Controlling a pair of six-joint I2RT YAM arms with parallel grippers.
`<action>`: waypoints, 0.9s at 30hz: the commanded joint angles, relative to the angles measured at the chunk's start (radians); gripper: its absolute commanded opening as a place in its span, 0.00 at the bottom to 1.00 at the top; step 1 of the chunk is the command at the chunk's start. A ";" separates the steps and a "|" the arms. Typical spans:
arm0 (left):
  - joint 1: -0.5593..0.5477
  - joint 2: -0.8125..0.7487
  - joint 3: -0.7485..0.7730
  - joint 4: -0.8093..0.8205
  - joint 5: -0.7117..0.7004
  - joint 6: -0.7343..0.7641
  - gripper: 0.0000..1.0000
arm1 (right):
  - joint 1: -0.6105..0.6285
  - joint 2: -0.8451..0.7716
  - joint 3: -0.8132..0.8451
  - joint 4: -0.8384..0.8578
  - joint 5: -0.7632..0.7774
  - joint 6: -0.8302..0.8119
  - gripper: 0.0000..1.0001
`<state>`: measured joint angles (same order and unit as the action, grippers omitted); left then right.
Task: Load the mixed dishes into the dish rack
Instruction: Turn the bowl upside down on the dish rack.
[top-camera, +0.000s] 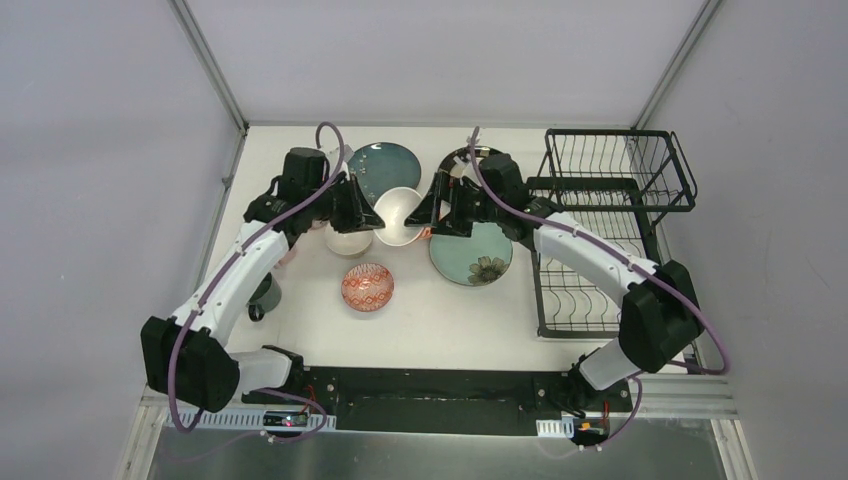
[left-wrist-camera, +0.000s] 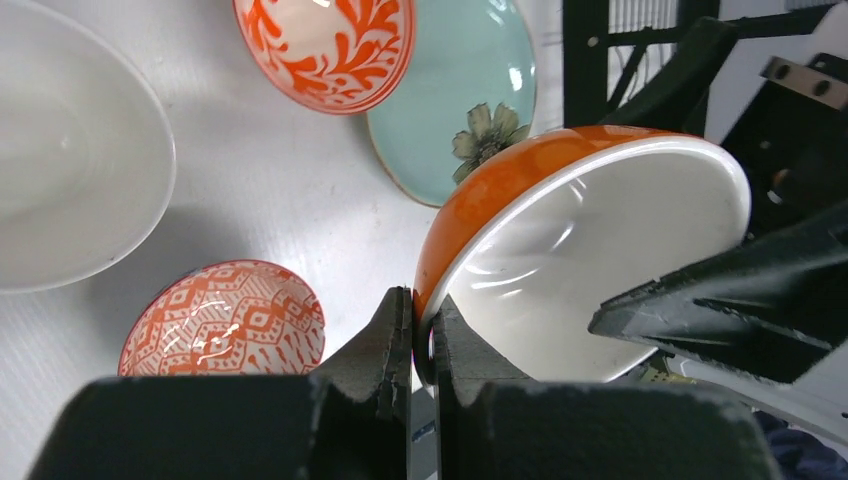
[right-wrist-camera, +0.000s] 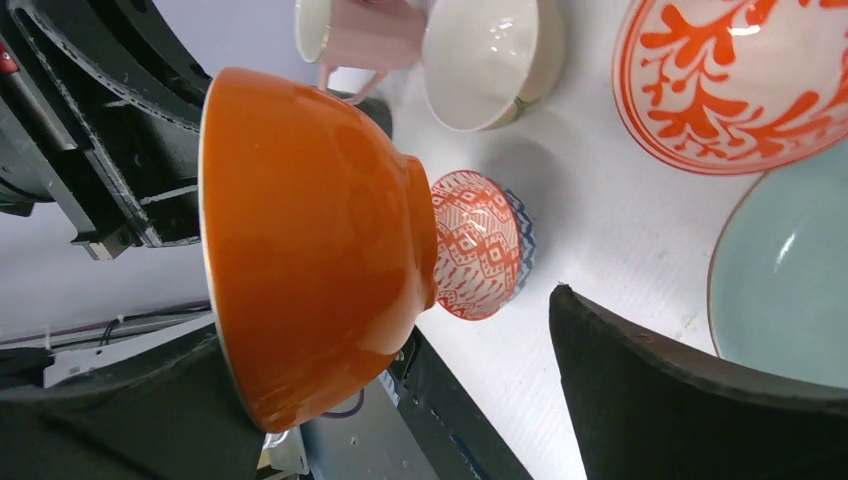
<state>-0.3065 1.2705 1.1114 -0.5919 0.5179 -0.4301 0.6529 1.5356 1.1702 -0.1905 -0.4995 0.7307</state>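
Observation:
An orange bowl (top-camera: 400, 214) with a white inside hangs tilted above the table's middle. My left gripper (left-wrist-camera: 422, 325) is shut on its rim, one finger inside and one outside; in the top view the left gripper (top-camera: 376, 216) is at the bowl's left. My right gripper (right-wrist-camera: 385, 320) is open, and the orange bowl (right-wrist-camera: 310, 240) sits loosely between its spread fingers (right-wrist-camera: 680, 400). The dish rack (top-camera: 600, 250) is at the right, its raised basket (top-camera: 620, 170) behind. A mint plate (top-camera: 472, 257) with a flower lies just left of it.
On the table are a red-patterned bowl (top-camera: 367, 287), a white bowl (top-camera: 347, 241), a dark teal plate (top-camera: 385, 165), a dark-rimmed plate (top-camera: 462, 158) partly under the right arm, an orange-leaf bowl (left-wrist-camera: 325, 45), a pink cup (right-wrist-camera: 360, 35) and a dark cup (top-camera: 265, 295).

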 joint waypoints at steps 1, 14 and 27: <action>0.010 -0.050 0.053 0.052 0.035 -0.040 0.00 | -0.016 -0.085 -0.010 0.143 -0.087 -0.053 1.00; 0.034 0.030 0.285 -0.334 0.059 0.075 0.00 | 0.012 -0.372 -0.240 0.464 0.004 -0.968 1.00; 0.038 0.125 0.410 -0.575 0.174 0.151 0.00 | 0.121 -0.363 -0.349 0.527 -0.214 -1.836 1.00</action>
<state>-0.2733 1.3663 1.4548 -1.0813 0.6128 -0.3218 0.7460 1.1629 0.8551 0.1745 -0.7055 -0.8825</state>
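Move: The orange bowl with the white inside is already pinched by its left rim in the left gripper, its middle about 5 cm to the right of that hand. From the open right gripper the same bowl lies about 4 cm to the left and 1 cm ahead. Some 18 cm below the right hand are the orange leaf bowl, 6 cm ahead and 1 cm left, and the green plate, about 11 cm right, level fore and aft. The red patterned bowl sits 7 cm back and 1 cm left of the left hand, 18 cm down. Roll the empty right gripper about 100 degrees around the line of its fingers, the forward side swinging up and back, keeping it wide open; meanwhile lift it some 9 cm and ease it right off the bowl, then draw it back. With the left gripper keep the rim pinched, raise the bowl about 4 cm, then bring it back 3 cm, tipping slightly down. ##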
